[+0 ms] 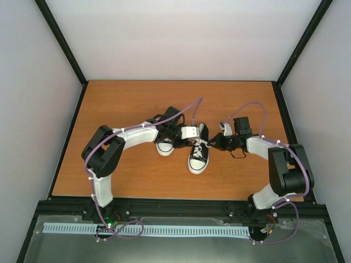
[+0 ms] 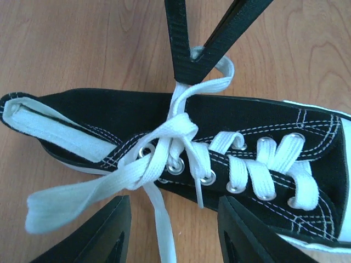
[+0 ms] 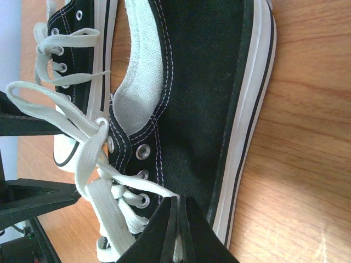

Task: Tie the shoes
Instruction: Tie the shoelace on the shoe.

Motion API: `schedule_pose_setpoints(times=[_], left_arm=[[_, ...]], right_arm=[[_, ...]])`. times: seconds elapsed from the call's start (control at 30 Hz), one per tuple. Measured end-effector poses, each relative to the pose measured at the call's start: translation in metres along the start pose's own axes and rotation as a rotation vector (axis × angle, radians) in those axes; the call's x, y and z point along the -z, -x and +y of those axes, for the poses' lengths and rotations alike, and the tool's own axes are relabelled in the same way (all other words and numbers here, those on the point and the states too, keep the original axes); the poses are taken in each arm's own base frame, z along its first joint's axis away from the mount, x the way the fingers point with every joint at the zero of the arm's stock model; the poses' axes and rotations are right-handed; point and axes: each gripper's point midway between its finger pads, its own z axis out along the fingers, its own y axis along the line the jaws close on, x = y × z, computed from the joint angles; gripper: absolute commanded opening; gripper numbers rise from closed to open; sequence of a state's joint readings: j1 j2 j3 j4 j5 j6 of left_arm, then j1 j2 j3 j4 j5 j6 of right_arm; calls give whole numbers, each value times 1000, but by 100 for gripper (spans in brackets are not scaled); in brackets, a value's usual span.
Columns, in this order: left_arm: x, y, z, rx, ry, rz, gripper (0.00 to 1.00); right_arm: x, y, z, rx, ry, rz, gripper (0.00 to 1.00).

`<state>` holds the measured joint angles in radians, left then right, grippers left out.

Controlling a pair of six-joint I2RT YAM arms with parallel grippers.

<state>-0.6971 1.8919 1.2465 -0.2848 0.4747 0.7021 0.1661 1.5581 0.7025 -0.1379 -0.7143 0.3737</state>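
Observation:
Two black shoes with white soles lie mid-table: one (image 1: 198, 158) with its toe toward me, the other (image 1: 164, 146) half under the left arm. In the left wrist view the nearer shoe (image 2: 263, 118) lies across the frame, its white laces (image 2: 173, 131) crossed at the top eyelets. My left gripper (image 2: 174, 233) stands open beside it, a loose lace strand (image 2: 163, 230) lying between its fingers. My right gripper (image 3: 179, 224) is shut on a lace loop (image 3: 131, 183) pulled out sideways over the shoe's side (image 3: 208, 98). Its fingers (image 2: 184, 49) show at the top of the left wrist view.
The wooden table (image 1: 137, 104) is ringed by a black frame and white walls. A white slotted rail (image 1: 142, 230) runs along the near edge by the arm bases. The second shoe (image 3: 77, 33) lies just beyond the first in the right wrist view.

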Motion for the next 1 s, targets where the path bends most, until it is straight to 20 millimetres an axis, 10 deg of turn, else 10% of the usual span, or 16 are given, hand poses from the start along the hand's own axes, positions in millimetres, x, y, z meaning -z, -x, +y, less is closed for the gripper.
schedule_pose_setpoints(times=[0.47, 0.67, 1.0], left_arm=[[-22, -2, -5, -25, 19, -24, 30], [-24, -4, -1, -30, 42, -14, 2], [-22, -25, -10, 14, 8, 75, 1]], right_arm=[[-2, 8, 2, 4, 5, -2, 3], [-3, 11, 3, 6, 7, -4, 3], [0, 29, 12, 42, 20, -31, 3]])
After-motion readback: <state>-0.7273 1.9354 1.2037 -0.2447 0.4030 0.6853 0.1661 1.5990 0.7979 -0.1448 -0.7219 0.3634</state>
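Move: The loose lace end sticking out of the knot hangs just past the open left fingers, about 1 cm to their right, 1 cm back and 2 cm lower. The knot sits some 4 cm to the left hand's right, level with it fore and aft, with the shoe's middle about 3 cm right and 2 cm back. From the right hand, which already pinches a lace loop, the knot is roughly 4 cm left and 1 cm ahead, the lace end about 6 cm left and 1 cm back. The loose lace end is taken by the left hand, which eases about 2 cm down and some 1.5 cm right to it and shuts its fingers, pinching the tip, then draws left and farther down. Meanwhile the right hand keeps its pinch on the loop and carries it about 2.5 cm forward and 2 cm up, slowly at first, quicker at the end. ##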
